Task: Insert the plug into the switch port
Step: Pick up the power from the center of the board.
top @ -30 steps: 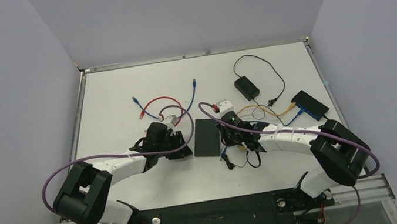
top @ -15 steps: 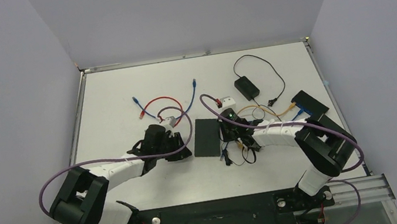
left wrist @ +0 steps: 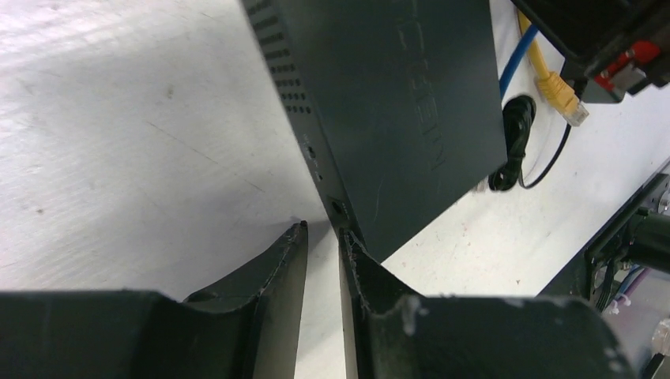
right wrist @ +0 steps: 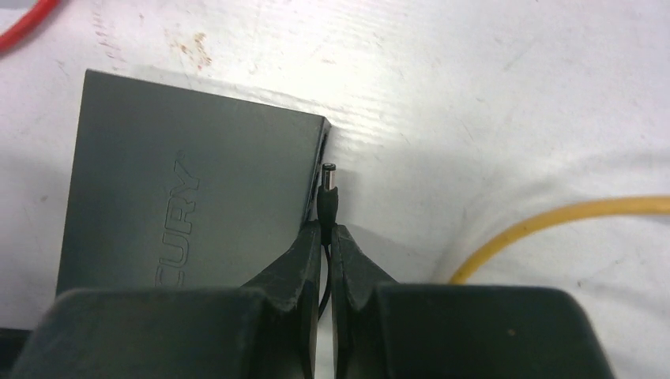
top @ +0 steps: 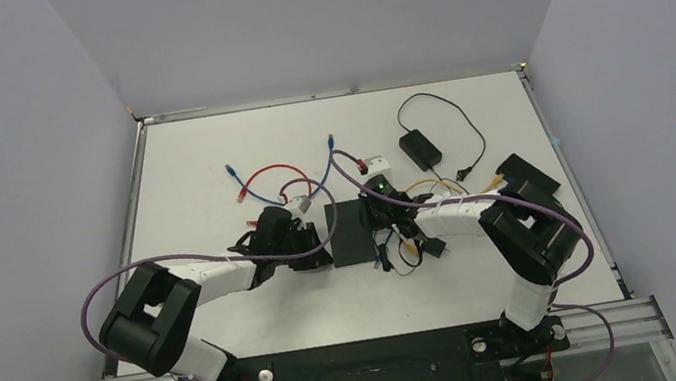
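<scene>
The switch [top: 350,232] is a flat black box in the middle of the table. My right gripper [top: 384,216] is at its right side, shut on the plug [right wrist: 327,189], a small black barrel connector. The plug sticks out past the fingertips [right wrist: 304,237] and lies alongside the switch's [right wrist: 190,197] edge near its far corner, outside the casing. My left gripper [left wrist: 321,235] is at the switch's other side, its jaws a narrow gap apart with nothing between them. One fingertip [left wrist: 351,245] touches the switch's [left wrist: 395,103] corner next to a small round port [left wrist: 338,207].
A black power adapter [top: 420,148] with its thin cable lies behind the switch, and another black device [top: 526,177] sits at the right. Red [top: 271,173], blue [top: 327,157] and yellow [right wrist: 553,217] network cables lie around, with a yellow connector [left wrist: 565,95] near the right arm.
The right gripper has carried the plug left and farther back, up to the switch's right edge. The left gripper has moved right to the switch's left side, and its jaws have narrowed.
</scene>
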Controlling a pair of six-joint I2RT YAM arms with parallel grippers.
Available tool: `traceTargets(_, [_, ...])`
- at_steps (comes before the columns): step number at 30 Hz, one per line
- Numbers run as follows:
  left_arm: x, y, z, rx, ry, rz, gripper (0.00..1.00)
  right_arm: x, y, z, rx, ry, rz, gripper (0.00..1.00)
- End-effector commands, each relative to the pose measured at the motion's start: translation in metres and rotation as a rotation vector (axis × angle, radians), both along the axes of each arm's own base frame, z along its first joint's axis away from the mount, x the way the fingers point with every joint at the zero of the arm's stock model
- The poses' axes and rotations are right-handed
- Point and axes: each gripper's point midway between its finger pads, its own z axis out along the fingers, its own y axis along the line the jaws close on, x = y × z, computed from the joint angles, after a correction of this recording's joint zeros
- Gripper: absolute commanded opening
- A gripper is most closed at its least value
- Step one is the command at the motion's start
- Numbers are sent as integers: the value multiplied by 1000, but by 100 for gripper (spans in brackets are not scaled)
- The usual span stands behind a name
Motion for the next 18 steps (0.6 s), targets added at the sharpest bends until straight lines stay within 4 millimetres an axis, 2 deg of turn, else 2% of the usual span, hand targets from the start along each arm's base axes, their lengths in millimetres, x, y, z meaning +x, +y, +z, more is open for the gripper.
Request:
traceTargets(1, [-9, -19, 11, -40, -22, -90, 19, 19, 41, 28, 87, -74, 94, 0])
traceTargets(5, [-28, -24, 17, -72, -8, -134, 19, 15, 70, 35, 86, -79, 209, 0])
traceTargets(10, [-50, -30, 26, -142, 6, -134, 19, -4, 105, 36, 108, -60, 356, 0])
traceTargets(13, [-60, -33, 31, -160, -3, -137, 19, -4, 99, 39, 105, -76, 333, 0])
traceTargets(14, [-60, -33, 35, -164, -12, -131, 19, -4, 92, 36, 89, -79, 315, 0])
traceTargets(18, [-57, -22, 46, -122, -58, -108, 20, -2, 60, 51, 24, -146, 232, 0])
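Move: The black switch's middle lies about 5 cm left of the right gripper and 3 cm back, roughly at finger height; from the left gripper it is some 4 cm ahead and 5 cm right. The black cable bundle is about 10 cm back of the right gripper and 1 cm right of it, the yellow plug 8 cm back and 7 cm right. The left gripper has the same bundle 3 cm back and 11 cm right. Keep the power plug pinched in the shut right fingers and sweep them left about 8 cm against the switch's right side, shoving its far part left, while rising some 2 cm and turning counter-clockwise about 15 degrees. Bring the left gripper back about 7 cm, slightly right and up, off the switch's near left corner, its slightly parted fingers kept as they are. ##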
